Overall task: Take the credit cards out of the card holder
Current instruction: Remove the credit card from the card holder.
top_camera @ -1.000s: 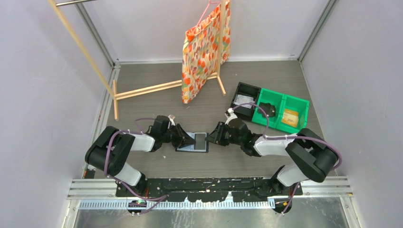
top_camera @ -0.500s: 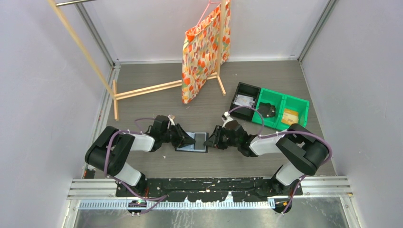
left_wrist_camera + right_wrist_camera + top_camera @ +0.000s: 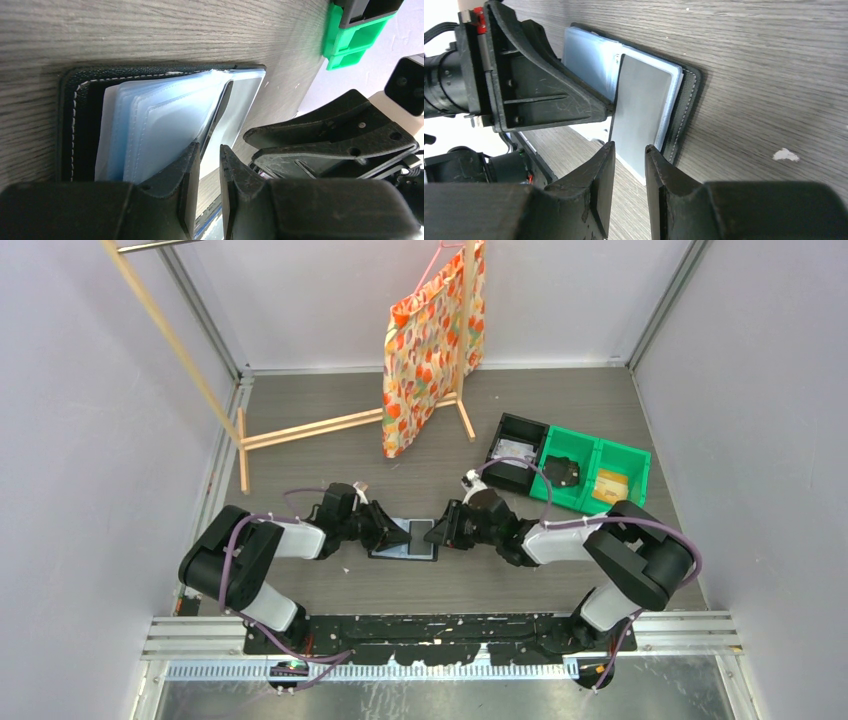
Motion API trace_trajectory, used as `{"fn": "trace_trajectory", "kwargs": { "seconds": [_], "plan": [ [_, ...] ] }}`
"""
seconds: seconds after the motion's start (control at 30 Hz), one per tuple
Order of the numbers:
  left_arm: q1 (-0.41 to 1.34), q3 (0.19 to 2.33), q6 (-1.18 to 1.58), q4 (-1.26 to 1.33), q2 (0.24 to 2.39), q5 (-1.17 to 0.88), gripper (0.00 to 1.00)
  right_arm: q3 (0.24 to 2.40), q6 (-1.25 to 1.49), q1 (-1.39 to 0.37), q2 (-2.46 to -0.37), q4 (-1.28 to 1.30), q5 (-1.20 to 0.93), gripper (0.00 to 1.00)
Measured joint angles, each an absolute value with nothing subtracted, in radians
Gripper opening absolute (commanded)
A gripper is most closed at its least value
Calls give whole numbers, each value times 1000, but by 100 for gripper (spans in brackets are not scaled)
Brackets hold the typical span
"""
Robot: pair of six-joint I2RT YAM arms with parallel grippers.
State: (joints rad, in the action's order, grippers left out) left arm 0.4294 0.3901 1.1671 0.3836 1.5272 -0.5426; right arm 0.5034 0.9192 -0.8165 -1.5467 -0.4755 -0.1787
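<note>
The card holder [image 3: 398, 553] lies open on the table between my two grippers, black outside [image 3: 82, 85] with blue-grey pocket leaves [image 3: 589, 55]. A pale grey credit card [image 3: 641, 110] lies flat in the pocket on its right half, within the holder's edge; it shows edge-on as a dark line [image 3: 220, 110] in the left wrist view. My left gripper [image 3: 405, 537] [image 3: 209, 155] is at the holder's middle, slightly open, one fingertip [image 3: 610, 107] against the card's edge. My right gripper [image 3: 436, 534] [image 3: 630, 150] is slightly open just short of the card's right edge, gripping nothing.
At the back right, a black bin [image 3: 515, 450] sits beside green bins [image 3: 595, 475]. A patterned orange bag [image 3: 430, 340] hangs on a wooden rack [image 3: 300, 428] at the back. White walls close in both sides.
My right gripper has slid left, up to the card holder's right edge. The left gripper and the holder have stayed in place.
</note>
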Motion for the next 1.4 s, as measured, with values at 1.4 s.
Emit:
{"fn": "trace_trajectory", "kwargs": {
  "seconds": [1.4],
  "plan": [
    [328,316,1175,520,1543,-591,22,480,1038,-802,-1809,-855,-239,1]
  ]
}}
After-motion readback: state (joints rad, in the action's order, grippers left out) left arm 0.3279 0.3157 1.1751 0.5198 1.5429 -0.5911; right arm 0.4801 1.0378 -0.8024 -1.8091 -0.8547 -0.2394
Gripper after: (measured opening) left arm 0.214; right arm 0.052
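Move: The grey card in its clear sleeve lies about 2 cm to the left of my right hand, some 1 cm ahead and 3 cm below. The card holder's middle is roughly 5 cm to that hand's left, level fore and aft. The black box stands about 17 cm ahead and 17 cm to its right. From my left hand, at the sleeve's left edge, the same card is about 2 cm right and 1 cm ahead. I sink my right hand about 2.5 cm onto the right edge of the card's sleeve, closing its fingers from partly open to nearly shut and pinching that edge with the tips. As they close, both hands drift together some 2 cm to the left and 1 cm forward. My left fingers stay at the sleeve's left edge, their gap all but unchanged. ##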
